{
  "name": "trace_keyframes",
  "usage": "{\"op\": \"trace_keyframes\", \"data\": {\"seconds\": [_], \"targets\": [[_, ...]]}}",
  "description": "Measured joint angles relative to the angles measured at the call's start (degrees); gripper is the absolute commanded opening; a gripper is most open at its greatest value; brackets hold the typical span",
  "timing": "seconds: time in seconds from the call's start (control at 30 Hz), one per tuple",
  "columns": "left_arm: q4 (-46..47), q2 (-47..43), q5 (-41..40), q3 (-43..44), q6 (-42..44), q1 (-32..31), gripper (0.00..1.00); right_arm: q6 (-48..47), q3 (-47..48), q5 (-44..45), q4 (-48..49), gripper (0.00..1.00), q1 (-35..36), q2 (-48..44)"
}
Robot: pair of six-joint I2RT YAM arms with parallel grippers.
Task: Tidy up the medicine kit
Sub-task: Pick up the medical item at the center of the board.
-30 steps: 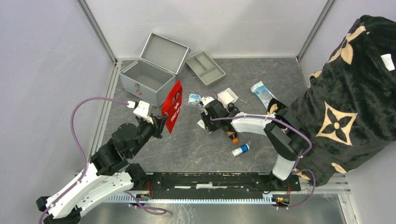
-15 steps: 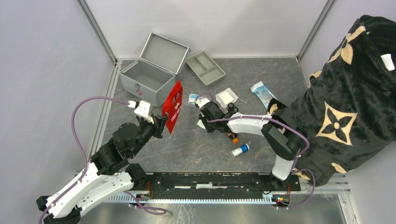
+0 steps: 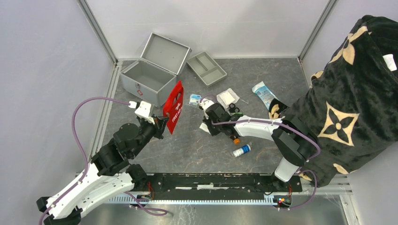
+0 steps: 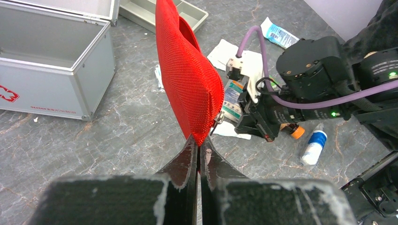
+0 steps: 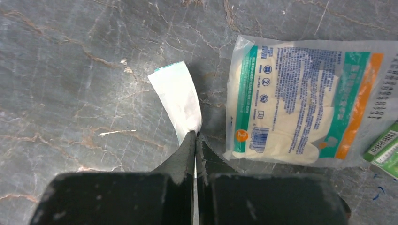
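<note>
The medicine kit [image 3: 145,80], a silver-grey metal case, stands open at the back left with its lid tipped back; it also appears in the left wrist view [image 4: 51,89]. My left gripper [image 3: 162,123] [image 4: 199,140] is shut on the bottom corner of a flat red pouch [image 3: 173,107] [image 4: 187,79] and holds it upright just right of the case. My right gripper [image 3: 205,125] [image 5: 195,135] is shut on the end of a small white sachet [image 5: 176,98] lying on the table, next to a bagged pack of gloves [image 5: 300,98].
A shallow grey divided tray [image 3: 206,68] sits to the right of the case. Loose supplies lie mid-table: a gauze pack [image 3: 228,97], a blue packet [image 3: 263,93], an orange-capped bottle [image 3: 233,138] and a blue-capped bottle [image 3: 241,150]. A black patterned cloth [image 3: 356,93] fills the right side.
My right gripper has closed onto the white sachet, and its arm has shifted slightly. The left arm and the red pouch have not moved.
</note>
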Motion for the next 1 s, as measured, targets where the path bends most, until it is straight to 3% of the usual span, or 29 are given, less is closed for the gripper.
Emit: {"op": "trace_keyframes", "data": {"seconds": [0.3,0.47,0.7,1.0], "targets": [[0.1,0.0,1.0,-0.1,0.0,0.0,0.02,-3.0,-4.0,2.0,1.8,0.00,0.0,-11.3],[0.2,0.0,4.0,-0.6,0.1,0.0,0.02,-9.5,-12.4,8.0,9.7,0.00,0.0,-23.8],[0.8,1.8,11.5,-0.8,1.9,0.0,0.02,-27.9,-30.3,11.6,32.9,0.00,0.0,-45.4],[1.7,6.9,24.0,-0.8,5.9,0.0,0.02,-55.3,-32.5,0.5,43.5,0.00,2.4,-48.5]]}}
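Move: The right hand, closed on the white packet just above the board, has the red pouch it is bound for about 10 cm to its left, 1 cm back and some 23 cm higher. The glove bag lies 4 cm to its right and 3 cm ahead, the brown bottle 10 cm right and 3 cm back. From the left hand, which grips the pouch, the packet is about 7 cm ahead, 13 cm right and 24 cm below; the silver case stands 20 cm ahead, 7 cm left and 20 cm lower. Still pinching the white packet, the right hand carries it steeply up off the board, some 23 cm, swinging right and then slightly back left, while its wrist tips about 70 degrees so the fingers come up from pointing down. The left hand keeps its grip on the red pouch and brings it to meet the packet, right, back and a little down, turning clockwise about 25 degrees. ##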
